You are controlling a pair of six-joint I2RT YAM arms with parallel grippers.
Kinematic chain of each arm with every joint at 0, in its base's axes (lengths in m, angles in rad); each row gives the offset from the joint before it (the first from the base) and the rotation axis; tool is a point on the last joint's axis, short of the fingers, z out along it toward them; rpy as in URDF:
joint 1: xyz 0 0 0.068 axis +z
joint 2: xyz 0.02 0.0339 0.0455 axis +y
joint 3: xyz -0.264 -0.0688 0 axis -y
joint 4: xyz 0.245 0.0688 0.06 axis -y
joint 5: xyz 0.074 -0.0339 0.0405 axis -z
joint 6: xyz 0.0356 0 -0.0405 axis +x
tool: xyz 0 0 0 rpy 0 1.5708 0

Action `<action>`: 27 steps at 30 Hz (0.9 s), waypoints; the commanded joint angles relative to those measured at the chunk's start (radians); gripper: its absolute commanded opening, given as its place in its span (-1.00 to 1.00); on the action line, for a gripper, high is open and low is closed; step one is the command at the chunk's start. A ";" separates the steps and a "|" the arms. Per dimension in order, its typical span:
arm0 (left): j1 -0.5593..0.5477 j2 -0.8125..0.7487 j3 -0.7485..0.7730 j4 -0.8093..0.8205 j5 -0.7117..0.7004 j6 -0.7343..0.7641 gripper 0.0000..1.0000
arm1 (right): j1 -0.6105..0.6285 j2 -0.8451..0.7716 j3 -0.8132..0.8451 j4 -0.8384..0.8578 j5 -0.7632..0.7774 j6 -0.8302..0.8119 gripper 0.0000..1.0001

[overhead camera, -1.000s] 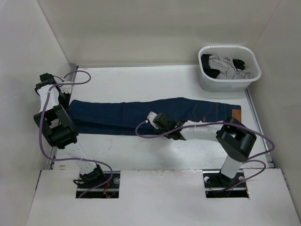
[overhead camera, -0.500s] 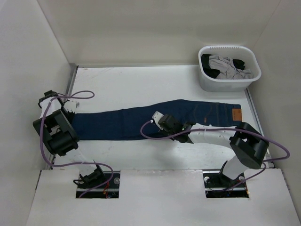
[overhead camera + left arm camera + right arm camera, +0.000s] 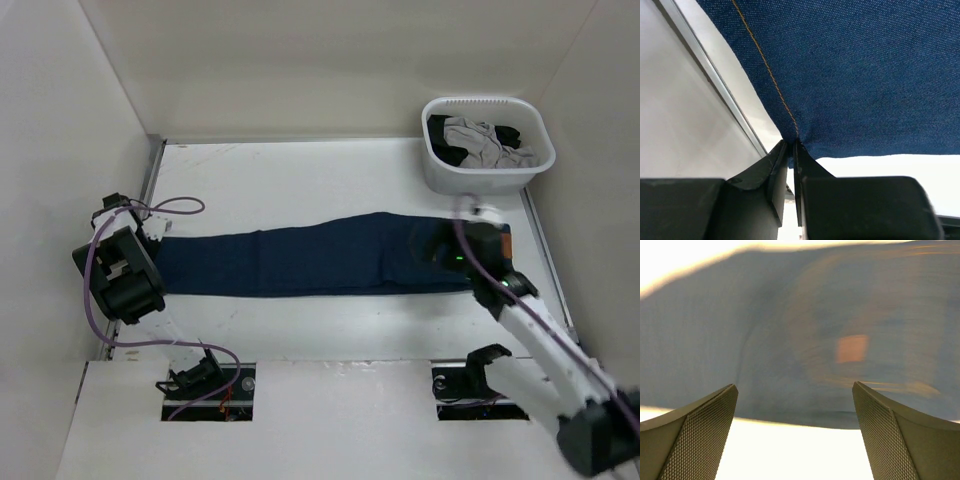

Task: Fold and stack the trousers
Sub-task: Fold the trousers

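Observation:
The dark navy trousers (image 3: 300, 258) lie flat and stretched across the table, leg ends to the left and waist to the right. My left gripper (image 3: 150, 240) is at the leg end, shut on the hem right at the orange-stitched seam (image 3: 791, 145). The denim (image 3: 850, 75) fans out from that pinch. My right gripper (image 3: 438, 250) hovers over the waist end, blurred in the top view. In the right wrist view it (image 3: 795, 405) stands wide open with nothing between its fingers, just past the denim's (image 3: 790, 340) near edge, with the tan patch (image 3: 852, 348) beyond.
A white basket (image 3: 487, 178) with grey and black garments (image 3: 480, 140) stands at the back right corner. A metal rail (image 3: 715, 85) and the side wall run close by my left gripper. White walls enclose the table on three sides.
My right gripper let go of the trousers' middle, opened wide and swung right to the waist end. The left gripper drew the leg end towards the near side, and the trousers now lie straighter.

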 commanded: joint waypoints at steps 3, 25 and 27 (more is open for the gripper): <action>0.018 -0.016 0.005 0.051 -0.013 0.016 -0.85 | -0.545 -0.252 -0.135 -0.246 -0.015 0.466 1.00; 0.033 -0.029 0.014 0.045 -0.021 0.018 -0.85 | -0.949 0.325 -0.138 0.277 -0.299 0.566 -1.00; 0.033 -0.040 0.019 0.039 -0.021 0.019 -0.81 | -0.968 0.248 -0.121 0.235 -0.247 0.520 -1.00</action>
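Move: The trousers' near right corner, at the waist, lies about 21 cm to the right of the right hand, level with it fore-and-aft and some 11 cm below. The brown waist label sits about 10 cm farther out than that corner. The small orange pocket tag is some 7 cm ahead of the right hand and 12 cm below. From the left hand, the waist corner lies roughly a metre to the right and a couple of centimetres ahead. The trousers' near waist corner is what the right hand swings to: a fast sweep of about 20 cm right, drawing back some 6 cm, then down and forward again. Its wrist turns clockwise by some 65 degrees and points more steeply down; the wide-open fingers shut and pinch the corner. The left hand keeps its pinch on the near leg-end corner, easing about 1 cm left. ##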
